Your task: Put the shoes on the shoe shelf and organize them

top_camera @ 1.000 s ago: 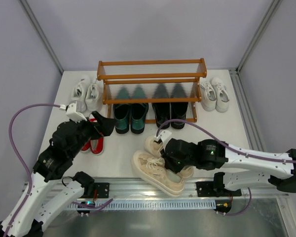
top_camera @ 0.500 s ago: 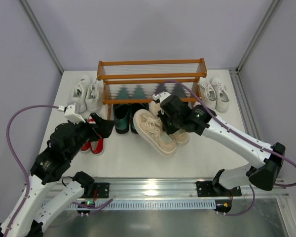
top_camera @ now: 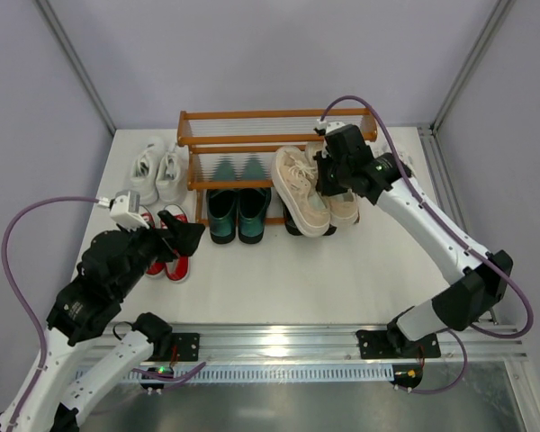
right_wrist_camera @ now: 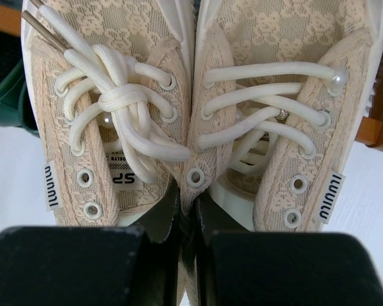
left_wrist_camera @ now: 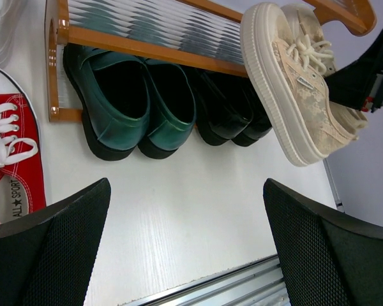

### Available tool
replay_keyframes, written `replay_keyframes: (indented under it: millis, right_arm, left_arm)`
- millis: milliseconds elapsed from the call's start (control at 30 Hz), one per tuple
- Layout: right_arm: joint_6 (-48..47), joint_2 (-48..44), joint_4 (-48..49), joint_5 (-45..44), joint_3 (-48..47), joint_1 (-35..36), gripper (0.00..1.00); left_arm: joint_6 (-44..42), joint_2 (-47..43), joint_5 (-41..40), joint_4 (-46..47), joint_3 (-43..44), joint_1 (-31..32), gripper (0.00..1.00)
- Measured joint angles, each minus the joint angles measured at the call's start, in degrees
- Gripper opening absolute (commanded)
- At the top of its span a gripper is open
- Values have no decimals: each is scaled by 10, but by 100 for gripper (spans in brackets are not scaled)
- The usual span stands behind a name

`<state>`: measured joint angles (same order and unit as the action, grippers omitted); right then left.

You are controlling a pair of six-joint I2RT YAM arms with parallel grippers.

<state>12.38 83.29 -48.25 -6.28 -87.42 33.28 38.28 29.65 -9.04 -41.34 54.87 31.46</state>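
My right gripper (top_camera: 328, 180) is shut on the inner collars of both beige sneakers (top_camera: 308, 191), pinched together (right_wrist_camera: 190, 191), and holds them in the air in front of the right half of the shoe shelf (top_camera: 274, 115). The pair also shows in the left wrist view (left_wrist_camera: 293, 83). Green loafers (top_camera: 238, 212) and black loafers (left_wrist_camera: 230, 115) sit on the bottom tier. Red sneakers (top_camera: 173, 252) lie left of the shelf. My left gripper (top_camera: 182, 236) is open and empty above the table, beside the red sneakers.
One white sneaker pair (top_camera: 157, 169) stands left of the shelf, another (top_camera: 391, 171) to its right. The metal rail (top_camera: 279, 346) runs along the near table edge. The upper shelf tiers hold nothing.
My right arm has lifted the beige pair from the near table edge and carried it back and up to the shelf front. The left arm has hardly moved.
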Motion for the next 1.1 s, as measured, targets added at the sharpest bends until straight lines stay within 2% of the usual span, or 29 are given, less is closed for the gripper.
replay_keyframes:
  millis: [233,533,1100]
  right_arm:
    - [-2,70,14,17,-28,-44,4]
    - [8,84,54,-8,-40,-80,4]
    - [53,135,104,-40,-69,-94,4]
  left_arm:
    - [-2,-4,-4,-10,10,0,100]
    - [-11,-7,-7,-21,16,0,100]
    - [-11,-17,-9,-30,19,0,100]
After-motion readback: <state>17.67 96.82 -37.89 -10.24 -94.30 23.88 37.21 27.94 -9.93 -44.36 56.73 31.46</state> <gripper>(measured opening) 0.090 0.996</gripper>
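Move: The right gripper already holds the beige sneakers. Their bay, the right half of the middle tier, has its centre about 16 cm ahead of that hand, 1 cm to its right and 8 cm below. The upper tier's front rail crosses 12 cm straight ahead, 6 cm higher. The black loafers stand 14 cm ahead, 1 cm left and 20 cm below; the green pair is level with them but 23 cm left. From the left hand the bay is some 29 cm ahead, 32 cm right and 13 cm below. Keep the right gripper shut on the beige sneakers and slide them toes first about 11 cm forward, over the middle tier's front rail and in under the upper tier. Ease about 3 cm to the right on the way, dipping slightly at first, and turn the hand some 15 degrees clockwise to straighten the pair. ##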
